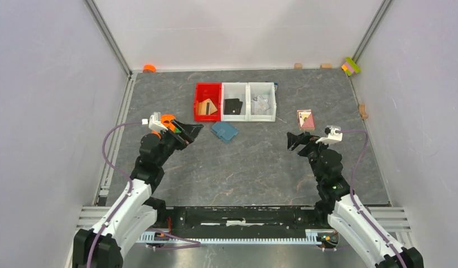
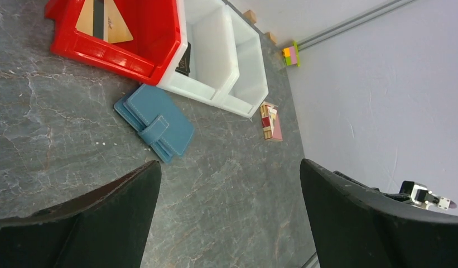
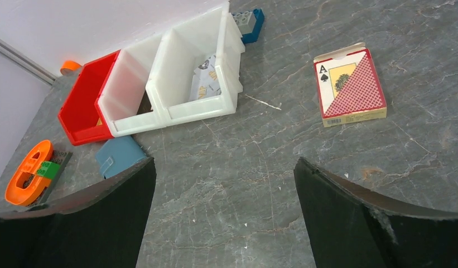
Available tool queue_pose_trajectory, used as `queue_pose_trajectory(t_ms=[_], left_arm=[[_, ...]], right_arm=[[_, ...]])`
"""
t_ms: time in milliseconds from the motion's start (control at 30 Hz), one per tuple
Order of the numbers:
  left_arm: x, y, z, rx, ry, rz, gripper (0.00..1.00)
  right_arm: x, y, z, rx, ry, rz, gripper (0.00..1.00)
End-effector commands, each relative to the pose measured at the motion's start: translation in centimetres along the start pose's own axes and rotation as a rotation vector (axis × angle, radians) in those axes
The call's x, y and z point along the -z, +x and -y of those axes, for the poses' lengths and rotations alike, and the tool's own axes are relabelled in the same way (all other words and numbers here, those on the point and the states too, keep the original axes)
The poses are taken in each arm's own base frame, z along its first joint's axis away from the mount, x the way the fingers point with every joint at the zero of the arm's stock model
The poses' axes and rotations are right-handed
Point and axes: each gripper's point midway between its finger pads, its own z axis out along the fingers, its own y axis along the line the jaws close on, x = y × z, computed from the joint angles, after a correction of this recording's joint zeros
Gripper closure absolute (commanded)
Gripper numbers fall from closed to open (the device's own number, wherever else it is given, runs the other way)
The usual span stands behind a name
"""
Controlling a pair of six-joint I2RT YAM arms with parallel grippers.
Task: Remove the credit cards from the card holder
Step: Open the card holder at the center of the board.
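The steel-blue card holder (image 1: 224,131) lies folded shut on the table, just in front of the bins; it also shows in the left wrist view (image 2: 155,123) and the right wrist view (image 3: 119,156). A tan-gold card with a dark stripe (image 1: 206,107) (image 2: 104,22) lies in the red bin (image 1: 197,95). A black card (image 1: 233,106) (image 2: 184,60) and a silvery-grey card (image 1: 261,104) (image 3: 207,78) lie in the two white bins (image 1: 247,100). My left gripper (image 1: 190,131) (image 2: 231,167) is open and empty, left of the holder. My right gripper (image 1: 293,139) (image 3: 223,164) is open and empty, to the holder's right.
A playing-card box (image 1: 305,119) (image 3: 350,86) lies right of the bins. A dark-blue toy brick (image 3: 250,22) sits at the right side of the white bins. An orange tape roll (image 3: 30,170) is on the table by my left gripper. Small wooden blocks (image 1: 362,110) and coloured bricks (image 1: 351,66) line the back right edge.
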Motion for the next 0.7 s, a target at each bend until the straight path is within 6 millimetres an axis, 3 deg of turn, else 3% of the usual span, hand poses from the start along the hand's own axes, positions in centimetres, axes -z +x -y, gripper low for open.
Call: queue_pose_trajectory(t_ms=[0, 133, 433, 667], left_arm=[[-0.3, -1.0, 1.3, -0.054, 0.028, 0.016, 0.0], [-1.2, 0.0, 0.7, -0.007, 0.017, -0.032, 0.0], [-4.9, 4.4, -3.7, 0.126, -0.125, -0.227, 0.0], [-7.1, 7.3, -5.3, 0.072, -0.22, -0.321, 0.03]], right_arm=[[-0.2, -1.5, -0.7, -0.006, -0.012, 0.036, 0.02], [-0.2, -1.2, -1.1, -0.004, -0.037, 0.023, 0.02], [-0.5, -0.6, -1.2, -0.014, -0.035, -0.005, 0.02], [-0.7, -0.4, -1.7, -0.018, -0.056, -0.022, 0.02]])
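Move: Ahead and to the right of the left hand, the blue card holder lies flat on the board, about 11 cm out, 8 cm to the right and 18 cm below. The red box stands roughly 22 cm ahead, nearly in line with this hand, and the near white box is level with the red one, some 12 cm right of the hand. The orange ring lies about 11 cm ahead and 15 cm left. From the right hand the holder is about 11 cm ahead, 20 cm left and 15 cm lower. Sinking with gathering speed towards the blue card holder, the left hand drops about 11 cm while edging some 3 cm to the right and a little forward. Its empty fingers stay wide open and tip down by nearly 25 degrees, touching nothing at either end of the descent, which eases off last. The open right hand lowers only a centimetre or two. ##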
